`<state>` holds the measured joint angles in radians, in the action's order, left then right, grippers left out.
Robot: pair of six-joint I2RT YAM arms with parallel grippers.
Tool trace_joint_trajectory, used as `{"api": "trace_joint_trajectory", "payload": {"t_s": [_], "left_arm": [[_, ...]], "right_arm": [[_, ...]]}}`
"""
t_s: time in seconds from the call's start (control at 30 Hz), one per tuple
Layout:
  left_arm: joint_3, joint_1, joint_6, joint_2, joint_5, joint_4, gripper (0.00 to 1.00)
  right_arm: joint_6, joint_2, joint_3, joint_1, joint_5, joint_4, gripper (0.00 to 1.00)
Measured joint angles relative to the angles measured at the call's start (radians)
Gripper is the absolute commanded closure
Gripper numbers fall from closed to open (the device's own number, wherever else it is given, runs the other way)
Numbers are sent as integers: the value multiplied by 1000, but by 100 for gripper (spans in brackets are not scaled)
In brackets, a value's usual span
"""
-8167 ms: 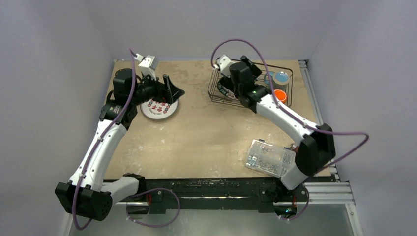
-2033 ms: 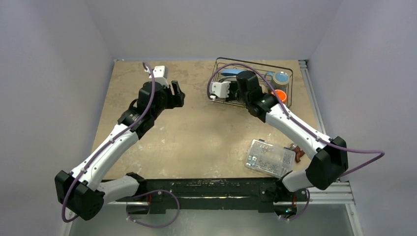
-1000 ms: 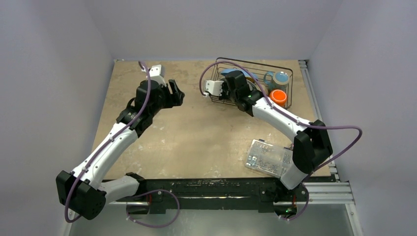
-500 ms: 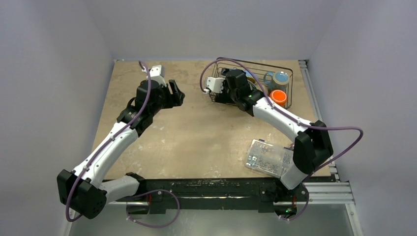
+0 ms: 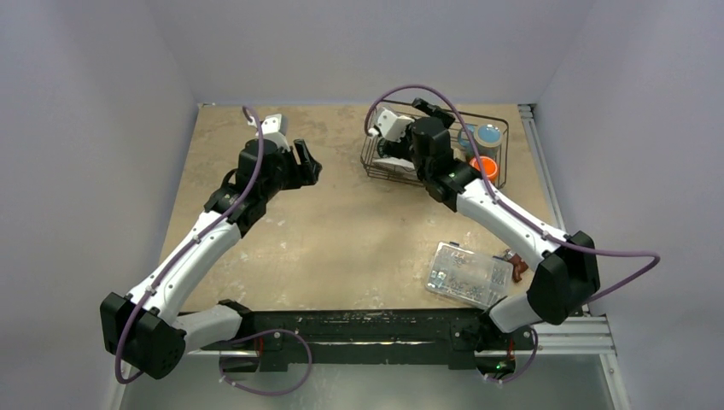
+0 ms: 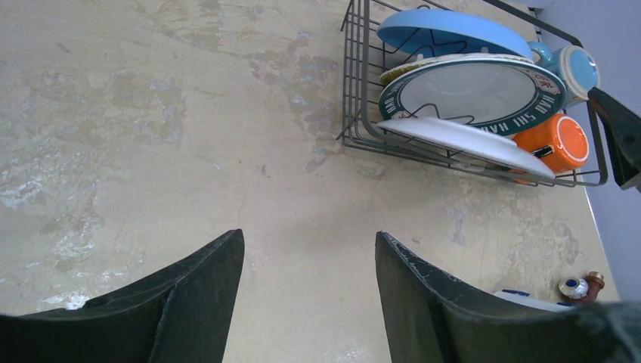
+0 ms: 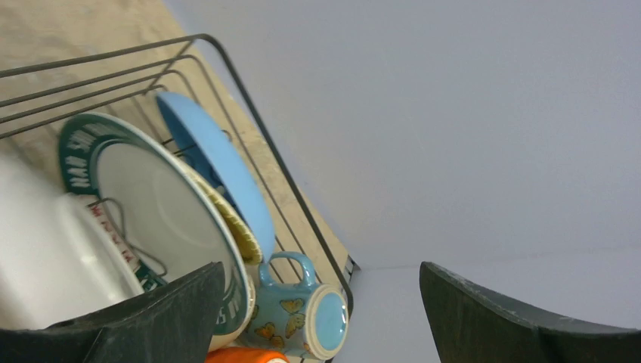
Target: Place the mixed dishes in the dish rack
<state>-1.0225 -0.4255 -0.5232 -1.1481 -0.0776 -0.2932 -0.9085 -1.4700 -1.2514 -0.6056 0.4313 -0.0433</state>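
The black wire dish rack (image 5: 368,161) stands at the back right of the table. In the left wrist view it holds a blue plate (image 6: 446,30), a yellow plate edge (image 6: 401,69), a white plate with green rim (image 6: 472,91), a leaning shallow white bowl (image 6: 469,140), an orange cup (image 6: 559,140) and a light-blue mug (image 6: 578,68). My right gripper (image 5: 431,109) hangs open above the rack's plates, holding nothing; its view shows the blue plate (image 7: 219,174), green-rimmed plate (image 7: 151,204) and mug (image 7: 302,310) below. My left gripper (image 5: 309,162) is open and empty over bare table, left of the rack.
A clear plastic box (image 5: 470,273) of small parts lies near the front right edge, beside the right arm. A small copper-coloured fitting (image 6: 582,286) sits on the table close to it. Grey walls close in the table's back and sides.
My right gripper has opened, letting go at the rack's left end, and risen back over the plates. The left arm has moved lower.
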Motion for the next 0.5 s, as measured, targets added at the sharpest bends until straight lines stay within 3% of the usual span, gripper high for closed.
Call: {"api": "trace_joint_trajectory", "payload": {"t_s": [0.23,0.33,0.5], "left_arm": [[0,0,-8,0,0,0,37],[0,1,-8,0,0,0,37],[0,5,-9,0,5,0,37]], "right_arm": [[188,-28,1,29,226,72,1],[333,3,10,58,231,80,1],[690,187,74,112,175,49,1]]}}
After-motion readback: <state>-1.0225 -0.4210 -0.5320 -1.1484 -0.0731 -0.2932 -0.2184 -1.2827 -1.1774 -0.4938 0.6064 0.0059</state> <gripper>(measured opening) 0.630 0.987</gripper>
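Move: The white plate, already let go in the front of the rack, has its middle about 17 cm below the right hand, some 4 cm back and 1 cm right. The patterned plate stands straight below, 1 cm right; the blue plate is roughly 6 cm ahead, level sideways. The orange mug lies about 16 cm right and 4 cm back. From the left hand, the white plate is some 22 cm right, 4 cm ahead and 14 cm lower. The white plate is left standing in the rack as the right hand, empty and still wide open, sweeps about 8 cm to the right above the dishes, then also climbs some 4 cm and eases back a little. Meanwhile it rolls its left side up by about 45 degrees and swings clockwise, levelling the fingers. ##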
